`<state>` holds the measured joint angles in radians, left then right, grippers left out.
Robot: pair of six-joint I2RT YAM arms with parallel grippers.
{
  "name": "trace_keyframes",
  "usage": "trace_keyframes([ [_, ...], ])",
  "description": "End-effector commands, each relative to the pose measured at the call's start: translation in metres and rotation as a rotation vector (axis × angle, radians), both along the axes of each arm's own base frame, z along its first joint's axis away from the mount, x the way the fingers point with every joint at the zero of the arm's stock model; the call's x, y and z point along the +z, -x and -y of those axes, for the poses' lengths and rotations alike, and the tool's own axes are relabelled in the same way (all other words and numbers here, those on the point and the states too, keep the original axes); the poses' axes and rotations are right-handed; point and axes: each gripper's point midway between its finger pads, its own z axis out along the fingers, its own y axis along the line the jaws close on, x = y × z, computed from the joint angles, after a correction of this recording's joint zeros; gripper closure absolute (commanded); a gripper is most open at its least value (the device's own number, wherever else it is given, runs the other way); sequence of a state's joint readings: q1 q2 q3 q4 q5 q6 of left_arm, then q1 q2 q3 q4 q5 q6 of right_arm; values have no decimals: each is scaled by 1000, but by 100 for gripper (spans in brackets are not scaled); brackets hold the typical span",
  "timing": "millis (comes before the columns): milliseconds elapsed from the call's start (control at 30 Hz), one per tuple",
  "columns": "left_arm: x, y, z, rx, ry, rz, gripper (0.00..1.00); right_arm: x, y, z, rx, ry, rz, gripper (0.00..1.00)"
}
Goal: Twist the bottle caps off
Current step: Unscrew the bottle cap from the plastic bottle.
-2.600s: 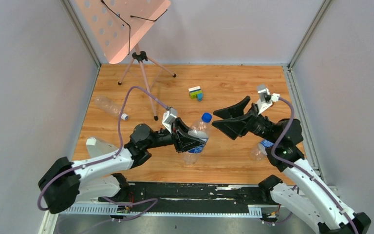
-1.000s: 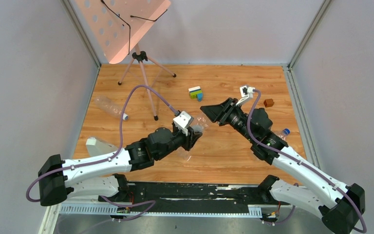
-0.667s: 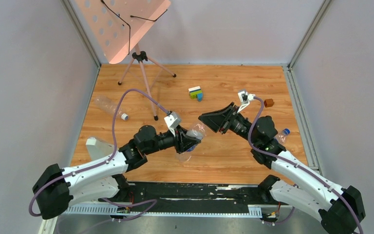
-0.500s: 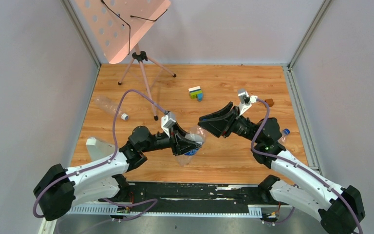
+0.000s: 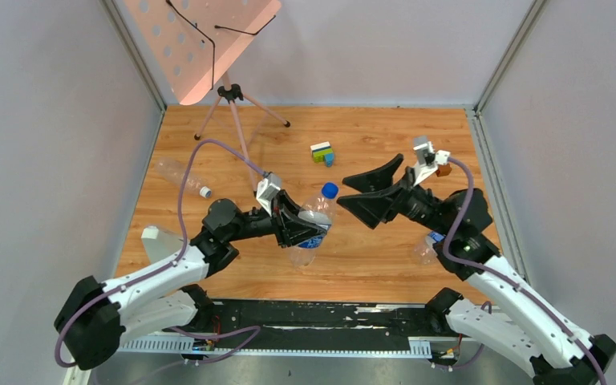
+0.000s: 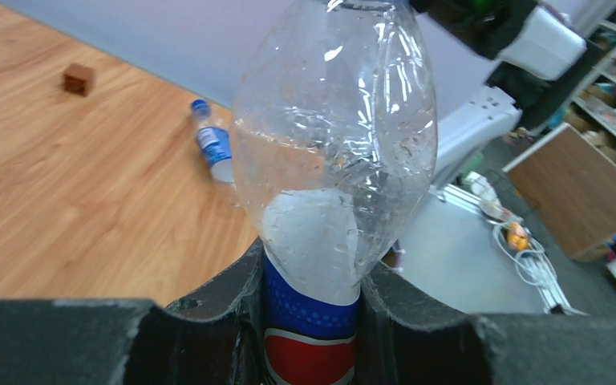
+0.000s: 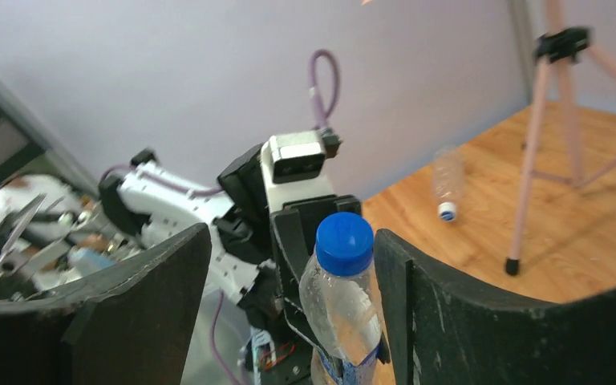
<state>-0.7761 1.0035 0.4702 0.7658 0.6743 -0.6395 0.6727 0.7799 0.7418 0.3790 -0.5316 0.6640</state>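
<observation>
My left gripper [image 5: 303, 227] is shut on the labelled middle of a clear bottle [image 5: 313, 224], which it holds off the table, neck tilted up to the right. In the left wrist view the jaws [image 6: 309, 281] pinch the blue label of that bottle [image 6: 337, 160]. Its blue cap [image 5: 330, 190] is on the neck. My right gripper [image 5: 342, 193] is open just right of the cap, not touching it. The right wrist view shows the cap [image 7: 345, 242] ahead of the open right gripper [image 7: 293, 241], near the right-hand finger [image 7: 465, 313].
A second bottle [image 5: 178, 174] with a whitish cap [image 5: 205, 192] lies at the left. A third bottle [image 6: 212, 148] with a blue cap lies under my right arm. A tripod [image 5: 237, 120], a toy block cluster [image 5: 322, 152] and a brown cube [image 5: 443, 169] stand further back.
My right gripper has opened and drawn back to the right, off the cap. The left arm has swung the bottle so that its capped neck shows.
</observation>
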Motion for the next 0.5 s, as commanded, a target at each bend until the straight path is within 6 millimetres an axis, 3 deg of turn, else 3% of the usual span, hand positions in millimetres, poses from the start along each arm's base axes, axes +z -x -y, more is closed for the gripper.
trace_keyframes([
  [0, -12, -35, -18, 221, -202, 93, 100, -14, -41, 28, -298, 135, -165, 25],
  [33, -30, -35, -24, 235, -290, 57, 100, -21, -43, 28, -299, 162, -192, 25],
  [67, -28, -43, -27, 267, -331, 100, 100, -26, -44, 27, -292, 182, -210, 25],
  [100, -48, -41, -34, 261, -431, 91, 100, -32, -44, 26, -283, 195, -229, 25],
  [133, -44, -47, -35, 284, -461, 102, 100, -38, -44, 25, -274, 209, -252, 25],
  [167, -58, -43, -39, 271, -542, 116, 100, -46, -46, 24, -272, 227, -285, 25],
  [200, -57, -52, -42, 315, -585, 142, 100, -54, -49, 23, -266, 247, -318, 25],
  [233, -68, -45, -44, 291, -661, 180, 100, -62, -49, 22, -246, 274, -351, 25],
  [333, -82, -49, -52, 321, -827, 285, 100, -85, -52, 23, -189, 332, -463, 26],
  [467, -88, -52, -58, 312, -897, 400, 100, -106, -47, 26, -104, 347, -545, 27],
])
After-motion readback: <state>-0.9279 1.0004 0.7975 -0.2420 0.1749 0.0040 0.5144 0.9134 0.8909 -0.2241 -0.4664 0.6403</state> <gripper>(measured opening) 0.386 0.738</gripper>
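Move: Just off the right hand's open fingertips, the blue cap lies about 3 cm to its left, 1 cm ahead and 2 cm lower. From the left hand, which already holds the bottle by its label, the cap is some 9 cm up, 5 cm ahead and 2 cm to the right. Well below the right hand, the toy bricks lie about 30 cm ahead and 4 cm left, the lying bottle some 30 cm right and 4 cm ahead. Sinking together after a short run forward, both hands travel down and forward, the right about 10 cm down and 6 forward, its open fingers dipping towards the table and staying clear of the cap. The left keeps its grip on the bottle, going some 8 cm down, 4 forward and 3 left while its fingers tip down about 40 degrees, swinging the bottle's neck over to the right. ##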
